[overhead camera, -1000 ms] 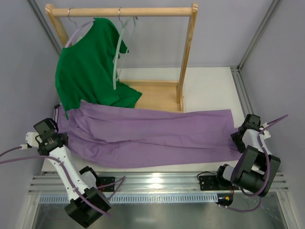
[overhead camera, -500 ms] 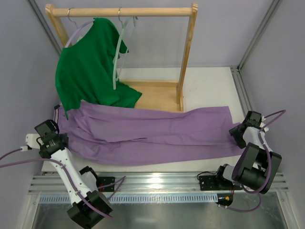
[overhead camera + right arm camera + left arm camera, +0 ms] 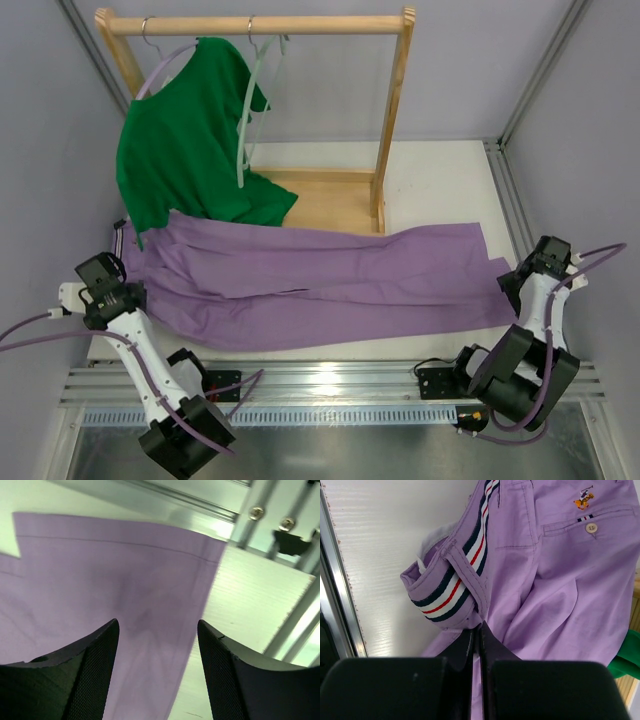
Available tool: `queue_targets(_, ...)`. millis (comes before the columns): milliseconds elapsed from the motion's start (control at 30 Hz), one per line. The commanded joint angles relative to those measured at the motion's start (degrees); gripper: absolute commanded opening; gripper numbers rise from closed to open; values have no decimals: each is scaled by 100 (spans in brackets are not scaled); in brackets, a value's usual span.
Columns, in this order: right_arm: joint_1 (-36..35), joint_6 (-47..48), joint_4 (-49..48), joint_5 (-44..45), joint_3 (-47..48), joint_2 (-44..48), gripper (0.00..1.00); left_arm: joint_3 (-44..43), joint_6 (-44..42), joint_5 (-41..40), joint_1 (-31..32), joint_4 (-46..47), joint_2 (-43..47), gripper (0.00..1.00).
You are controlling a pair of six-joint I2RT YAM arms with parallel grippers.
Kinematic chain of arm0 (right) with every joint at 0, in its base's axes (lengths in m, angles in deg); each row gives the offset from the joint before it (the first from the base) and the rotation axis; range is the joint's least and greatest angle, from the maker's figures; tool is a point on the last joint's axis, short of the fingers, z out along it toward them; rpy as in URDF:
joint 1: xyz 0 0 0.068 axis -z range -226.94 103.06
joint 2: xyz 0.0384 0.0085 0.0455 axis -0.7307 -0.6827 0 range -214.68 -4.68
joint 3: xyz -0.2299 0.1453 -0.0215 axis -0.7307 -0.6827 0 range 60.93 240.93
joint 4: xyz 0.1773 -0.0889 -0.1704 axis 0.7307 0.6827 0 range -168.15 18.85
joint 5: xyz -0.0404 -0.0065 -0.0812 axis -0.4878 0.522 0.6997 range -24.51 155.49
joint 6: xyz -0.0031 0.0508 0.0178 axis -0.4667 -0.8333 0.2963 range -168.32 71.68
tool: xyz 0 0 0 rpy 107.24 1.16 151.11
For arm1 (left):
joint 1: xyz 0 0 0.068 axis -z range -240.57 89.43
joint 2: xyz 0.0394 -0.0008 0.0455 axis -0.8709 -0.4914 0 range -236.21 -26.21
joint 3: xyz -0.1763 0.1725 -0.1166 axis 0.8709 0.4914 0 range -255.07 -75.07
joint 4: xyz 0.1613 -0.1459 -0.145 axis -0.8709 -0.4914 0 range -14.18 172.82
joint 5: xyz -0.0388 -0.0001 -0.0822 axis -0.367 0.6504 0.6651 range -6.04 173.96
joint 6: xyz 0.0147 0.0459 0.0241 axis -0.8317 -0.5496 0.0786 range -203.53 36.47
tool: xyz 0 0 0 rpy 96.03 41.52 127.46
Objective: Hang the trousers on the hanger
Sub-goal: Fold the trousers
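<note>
The lilac trousers (image 3: 320, 280) lie spread across the table, waist at the left and leg ends at the right. My left gripper (image 3: 133, 293) is shut on the trousers at the waist, just below the striped waistband (image 3: 451, 587), with fabric pinched between the fingertips (image 3: 479, 630). My right gripper (image 3: 512, 282) is open at the right leg end, and the hem (image 3: 150, 605) lies flat below the spread fingers (image 3: 100, 650). The pale grey-green hanger (image 3: 246, 110) hangs bare from the wooden rail at the back.
A wooden rack (image 3: 392, 120) stands at the back on its base board. A dark green T-shirt (image 3: 185, 150) hangs on a lavender hanger (image 3: 165, 65) beside the bare one, and its lower edge touches the trousers. Metal frame rails (image 3: 505, 190) border the table's right side.
My right gripper has opened wider and drawn back to the right, off the leg end. The leg end now lies flat. The left gripper has kept its hold and hardly moved.
</note>
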State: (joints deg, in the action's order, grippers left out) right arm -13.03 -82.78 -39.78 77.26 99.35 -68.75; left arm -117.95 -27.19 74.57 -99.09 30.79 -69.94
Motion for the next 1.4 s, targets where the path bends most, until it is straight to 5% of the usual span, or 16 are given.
queue_targets(0, 195, -280, 355, 422, -70, 430, 67, -46, -35, 218, 20, 281, 22, 0)
queue_targets(600, 379, -1212, -751, 1275, -984, 299, 63, -142, 167, 491, 29, 193, 66, 0)
queue_targets(900, 476, -1248, -981, 1345, -739, -667, 61, -116, 62, 376, 38, 220, 75, 0)
queue_targets(1233, 476, -1256, -981, 1407, -642, -905, 19, -151, 115, 350, 38, 228, 92, 0)
queue_targets(1267, 476, -1256, -963, 1390, -633, -923, 7, -160, 97, 315, 29, 220, 92, 0)
queue_targets(1367, 476, -1204, -919, 1416, -589, -923, 4, -195, 44, 245, 29, 176, 101, 0)
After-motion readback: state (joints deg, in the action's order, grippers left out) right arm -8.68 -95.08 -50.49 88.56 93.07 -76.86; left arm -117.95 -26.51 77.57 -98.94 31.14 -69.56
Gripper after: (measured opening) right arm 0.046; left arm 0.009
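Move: The trouser leg's near hem corner lies flat about 3 cm back from the open right hand, 4 cm to its right and 5 cm below. The far hem corner is some 14 cm ahead of that hand and 1 cm right; the side rail runs about 9 cm to its right, 3 cm back. From the left hand, still gripping the waistband, the near hem corner is roughly 100 cm right, 3 cm back and 12 cm lower. The right hand goes back and down about 5 cm, turning clockwise, then right, pinching the near hem corner. ##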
